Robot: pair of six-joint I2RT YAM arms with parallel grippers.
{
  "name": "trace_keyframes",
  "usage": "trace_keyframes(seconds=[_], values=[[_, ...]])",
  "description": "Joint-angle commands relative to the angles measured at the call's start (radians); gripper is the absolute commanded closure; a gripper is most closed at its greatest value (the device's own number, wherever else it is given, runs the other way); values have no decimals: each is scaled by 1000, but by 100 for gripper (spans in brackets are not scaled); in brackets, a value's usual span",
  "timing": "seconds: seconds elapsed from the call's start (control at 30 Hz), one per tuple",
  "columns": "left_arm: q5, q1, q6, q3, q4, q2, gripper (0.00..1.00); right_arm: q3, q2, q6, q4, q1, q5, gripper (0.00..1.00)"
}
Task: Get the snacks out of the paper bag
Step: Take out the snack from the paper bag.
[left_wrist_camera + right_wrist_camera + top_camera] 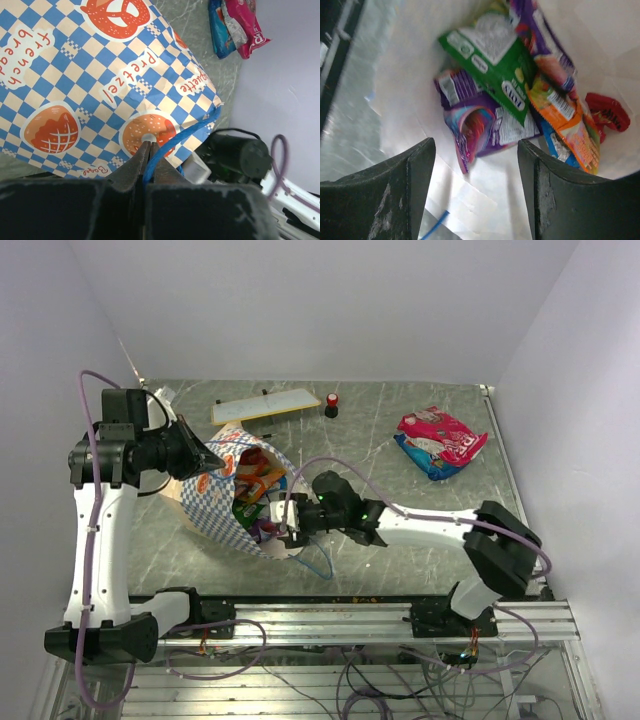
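The blue-and-white checkered paper bag (215, 508) lies on its side, its mouth turned toward the right arm. My left gripper (149, 149) is shut on the bag's blue cord handle (176, 137), at the bag's upper left edge in the top view (212, 462). At the bag's mouth, my right gripper (476, 150) is open with nothing between its fingers. Just ahead of it on the cream lining (415, 75) lie a purple packet (482, 125), a green packet (495, 62), an orange packet (567, 120) and a red wrapper (609, 112). Outside the bag, a magenta packet (442, 432) rests on a blue packet (425, 458).
A flat white yellow-edged board (265, 405) and a small red-and-black knob (331, 405) sit near the back wall. The second blue cord handle (318, 565) trails on the table below the bag's mouth. The table's right edge runs close to the magenta packet.
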Motion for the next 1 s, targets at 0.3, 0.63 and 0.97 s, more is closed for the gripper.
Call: trace_keyframes(seconds=[0.3, 0.63, 0.97], values=[[-21, -5, 106, 101, -95, 43, 93, 88, 216, -287, -26, 20, 35, 33], [-6, -5, 86, 83, -73, 52, 93, 95, 330, -175, 203, 75, 127, 35], [-24, -5, 52, 61, -66, 8, 93, 23, 262, -90, 335, 90, 260, 81]])
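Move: The purple snack packet lies inside the tilted paper bag, about 6 cm to the right hand's left, 3 cm ahead and some 9 cm below it. The green packet sits about 4 cm farther left of the purple one and 3 cm farther out; the orange packet lies roughly 9 cm beyond the purple one and 2 cm farther left. From the left hand, which already holds the blue handle, the purple packet is about 10 cm right, 5 cm back and 26 cm below. The open right hand sinks about 9 cm through the bag's mouth, its fingers first tipping some 10 degrees steeper, then works leftward along the purple packet's side by about 4 cm with a little forward reach. Low in the bag its fingers close from two-thirds open to about a quarter and pinch a fold of the purple packet while the hand starts up by about a centimetre, the left hand staying nearly in place with its hold on the blue handle. ##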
